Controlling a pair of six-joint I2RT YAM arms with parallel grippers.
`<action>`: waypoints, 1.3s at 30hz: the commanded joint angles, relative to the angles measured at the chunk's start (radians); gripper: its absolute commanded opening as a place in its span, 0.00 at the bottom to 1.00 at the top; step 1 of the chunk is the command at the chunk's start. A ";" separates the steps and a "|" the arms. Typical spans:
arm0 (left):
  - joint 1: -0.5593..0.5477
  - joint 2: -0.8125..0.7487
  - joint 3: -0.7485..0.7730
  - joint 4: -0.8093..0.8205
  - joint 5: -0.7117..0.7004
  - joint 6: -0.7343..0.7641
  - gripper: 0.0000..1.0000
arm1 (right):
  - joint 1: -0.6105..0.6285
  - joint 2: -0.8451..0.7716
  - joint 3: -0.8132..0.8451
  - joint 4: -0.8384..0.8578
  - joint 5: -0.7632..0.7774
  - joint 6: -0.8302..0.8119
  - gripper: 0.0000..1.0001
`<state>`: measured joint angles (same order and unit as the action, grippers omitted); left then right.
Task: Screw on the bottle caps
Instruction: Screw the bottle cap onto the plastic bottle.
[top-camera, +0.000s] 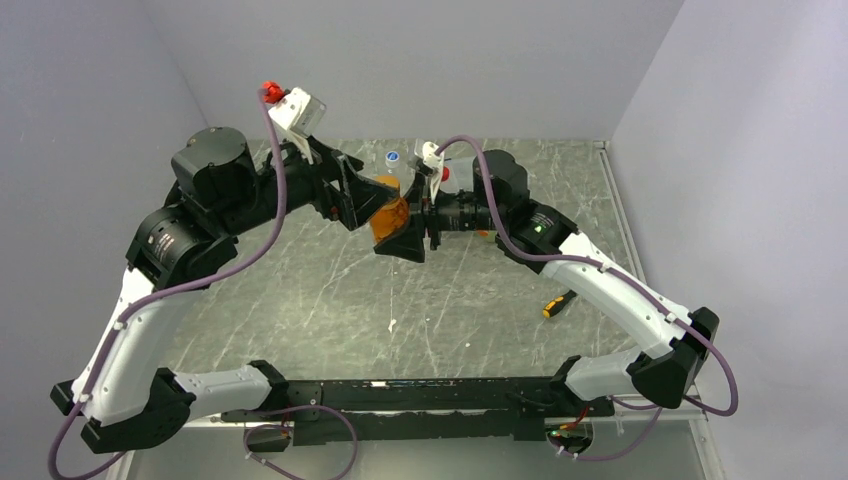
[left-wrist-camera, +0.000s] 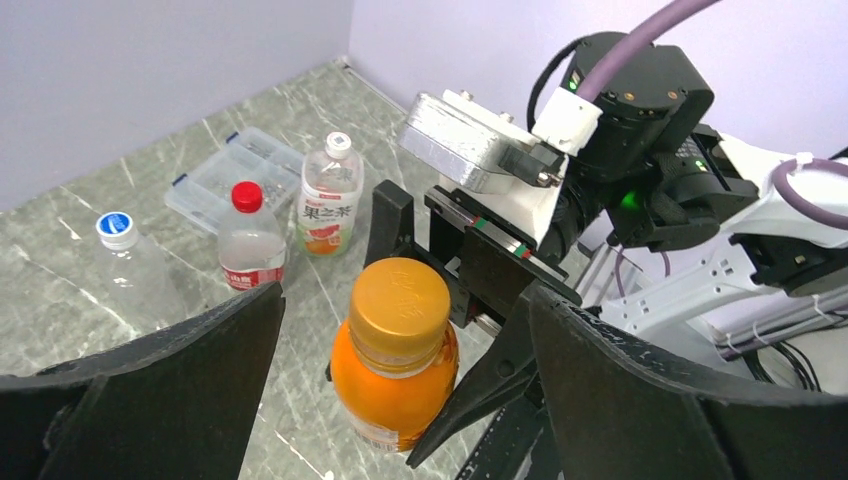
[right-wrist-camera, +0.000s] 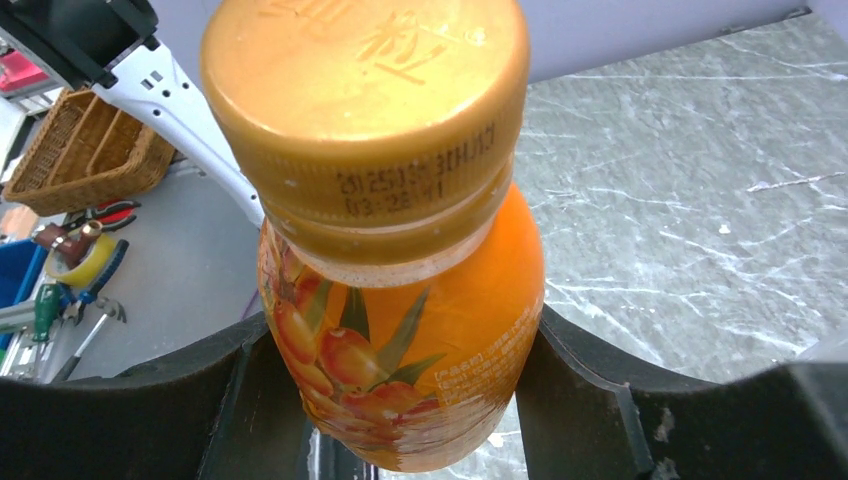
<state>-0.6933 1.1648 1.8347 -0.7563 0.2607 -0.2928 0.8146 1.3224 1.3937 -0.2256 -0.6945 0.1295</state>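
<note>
My right gripper (right-wrist-camera: 400, 405) is shut on the body of the squat orange bottle (right-wrist-camera: 400, 330), one finger on each side of its label. The orange cap (left-wrist-camera: 400, 302) sits on the bottle's neck. My left gripper (left-wrist-camera: 405, 305) stands open, its fingers wide apart on either side of the cap and touching nothing. In the top view the two grippers meet at the orange bottle (top-camera: 388, 216) near the table's back middle. Behind stand a red-capped bottle (left-wrist-camera: 250, 250), a white-labelled bottle (left-wrist-camera: 328, 198) with a whitish cap, and a blue-capped clear bottle (left-wrist-camera: 135, 272).
A flat clear compartment box (left-wrist-camera: 222, 168) lies by the back wall behind the bottles. A yellow-handled screwdriver (top-camera: 558, 304) lies on the table at the right. Off the table to one side are a wicker basket (right-wrist-camera: 85, 150) and hand tools.
</note>
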 joint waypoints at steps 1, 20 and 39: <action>-0.003 -0.024 -0.032 0.074 -0.073 0.001 0.95 | 0.013 -0.008 0.002 0.039 0.067 -0.031 0.12; -0.003 0.025 -0.008 0.030 0.010 0.127 0.71 | 0.034 0.005 0.015 0.015 0.078 -0.047 0.12; -0.003 0.016 -0.032 0.023 0.009 0.129 0.47 | 0.037 -0.007 0.011 0.022 0.092 -0.043 0.12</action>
<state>-0.6960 1.1980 1.7916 -0.7460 0.2680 -0.1696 0.8474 1.3319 1.3937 -0.2440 -0.6090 0.0971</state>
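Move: The orange bottle's cap lies between the left hand's wide-open fingers, about 2 cm ahead, 3 cm right and 2 cm below. The blue-capped bottle stands some 25 cm ahead, 8 cm right and 40 cm below; the red-capped one about 23 cm ahead, 17 cm right, equally low. The right hand already holds the bottle, its cap roughly 8 cm above, 2 cm ahead and 1 cm left. Left hand sinks about 2.5 cm, easing forward, its fingers closing onto the cap; right keeps gripping the bottle. ##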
